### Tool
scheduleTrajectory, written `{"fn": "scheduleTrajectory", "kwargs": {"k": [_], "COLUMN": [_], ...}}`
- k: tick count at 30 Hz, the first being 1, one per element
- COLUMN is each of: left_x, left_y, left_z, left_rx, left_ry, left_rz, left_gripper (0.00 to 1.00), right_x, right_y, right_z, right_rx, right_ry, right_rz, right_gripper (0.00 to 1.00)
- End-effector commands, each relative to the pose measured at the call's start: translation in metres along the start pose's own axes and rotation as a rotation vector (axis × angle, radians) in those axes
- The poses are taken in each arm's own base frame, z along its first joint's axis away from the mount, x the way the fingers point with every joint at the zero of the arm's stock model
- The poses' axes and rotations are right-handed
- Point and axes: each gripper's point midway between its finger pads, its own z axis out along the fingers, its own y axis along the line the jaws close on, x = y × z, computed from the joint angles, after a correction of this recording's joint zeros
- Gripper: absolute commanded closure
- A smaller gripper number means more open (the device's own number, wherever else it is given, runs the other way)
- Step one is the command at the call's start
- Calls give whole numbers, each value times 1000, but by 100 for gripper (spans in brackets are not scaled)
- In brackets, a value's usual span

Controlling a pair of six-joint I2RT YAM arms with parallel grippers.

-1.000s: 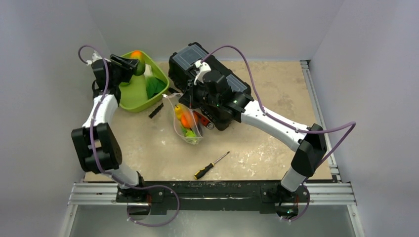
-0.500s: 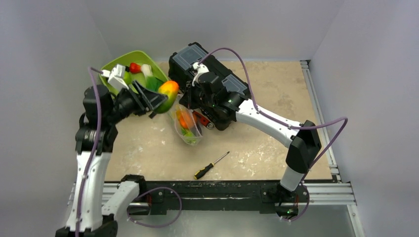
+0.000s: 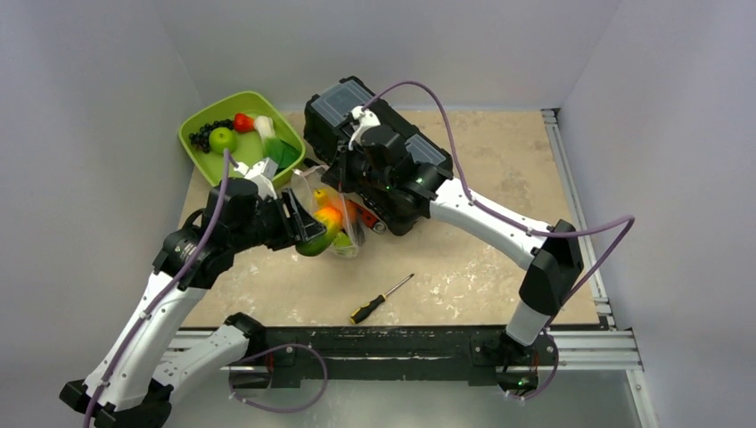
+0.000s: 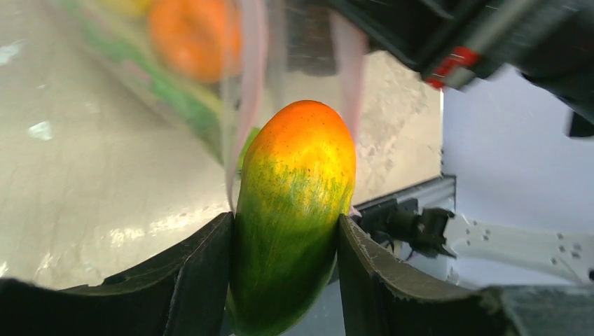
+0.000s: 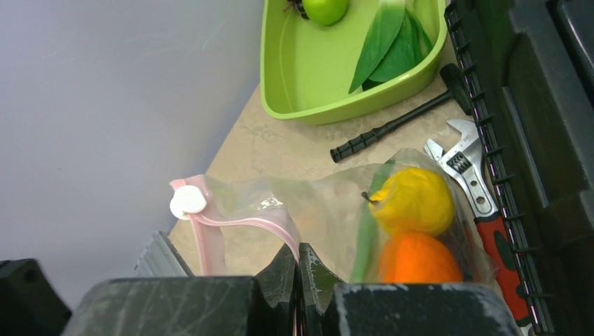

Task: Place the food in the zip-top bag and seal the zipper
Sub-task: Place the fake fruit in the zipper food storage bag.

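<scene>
My left gripper (image 3: pixel 308 230) is shut on a piece of the food, a green-to-orange mango (image 4: pixel 294 210), its orange tip at the mouth of the zip-top bag (image 3: pixel 341 234). The clear bag (image 5: pixel 315 203) hangs from my right gripper (image 5: pixel 298 255), which is shut on the pink zipper (image 5: pixel 238 222) at the mouth edge. A white slider tab (image 5: pixel 188 201) sits at the strip's end. Inside the bag lie a yellow pear (image 5: pixel 413 199), an orange (image 5: pixel 417 259) and a green pod.
The lime-green tray (image 3: pixel 236 163) at the back left holds a green apple (image 3: pixel 222 138), dark grapes, a red piece and green leaves. A black toolbox (image 3: pixel 357 107) stands behind the bag. A wrench (image 5: pixel 466 168) and a black-handled tool (image 5: pixel 392 127) lie beside it. A screwdriver (image 3: pixel 382 298) lies near the front.
My left arm has swung from the tray down and right to the bag's mouth, carrying the mango. The right gripper has kept the bag's edge in place.
</scene>
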Motion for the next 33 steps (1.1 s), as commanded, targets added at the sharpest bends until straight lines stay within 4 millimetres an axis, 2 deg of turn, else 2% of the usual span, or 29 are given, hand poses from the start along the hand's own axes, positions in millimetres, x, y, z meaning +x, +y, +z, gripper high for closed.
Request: {"fn": "scheduleTrajectory", "kwargs": {"k": [1,4,8,13,17,22,24,26,29,32,33], "left_x": [-15,-12,-15,-32,-45,-46,-44,-40,-41,-47,-48], "left_y": [32,35,22,12,-9,-6,-6,-3,0,4,5], "left_z": [-15,-13,-2,-10,-9,3,8,6,-6,-28,-36], "left_rx": [-192,-221,-184,-169,-63,-79,-68,-68,-51,-54,-59], "left_ry": [-120,-115,-108,-193,-218,-209,-198,-196,-237,-309,-327], "left_rz": [-76,-163,-288,-449,-476,-444,-424,-419,-367,-298,-274], "left_gripper": [100,100,100,100,100,98,70,49,32,5,2], "right_x": [-46,-45,-37,-35,-29,-28,-27,-28,-28,-27,-27], "right_y": [38,45,78,101,105,105,109,107,103,99,98], "right_z": [-37,-42,-50,-68,-74,-76,-78,-78,-79,-78,-78], "right_rx": [-101,-104,-166,-190,-202,-208,-231,-224,-212,-201,-198], "right_ry": [-131,-145,-160,-204,-207,-206,-193,-198,-201,-198,-199], "right_rz": [17,11,-27,-46,-45,-40,-34,-36,-42,-47,-48], "right_gripper": [100,100,100,100,100,100,100,100,100,100,100]}}
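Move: The left hand already grips the mango; the middle of the bag's open mouth lies about 6 cm ahead of this hand, 3 cm to its right and slightly below. Inside the bag, the orange sits roughly 8 cm ahead, 9 cm right and 7 cm below, the yellow fruit about 12 cm ahead, 4 cm right and equally low. From the right hand, still pinching the bag's rim, the mango is about 16 cm back, 4 cm left and slightly lower. Back about 8 cm and up some 6 cm goes the right hand, keeping its pinch on the rim and bringing the bag towards the mango. The left hand first shifts slightly left and down, turning counter-clockwise some 25 degrees, then eases forward and back up at the mouth, tipping its fingers a little further down; last, the fingers spread wide and let the mango go. ##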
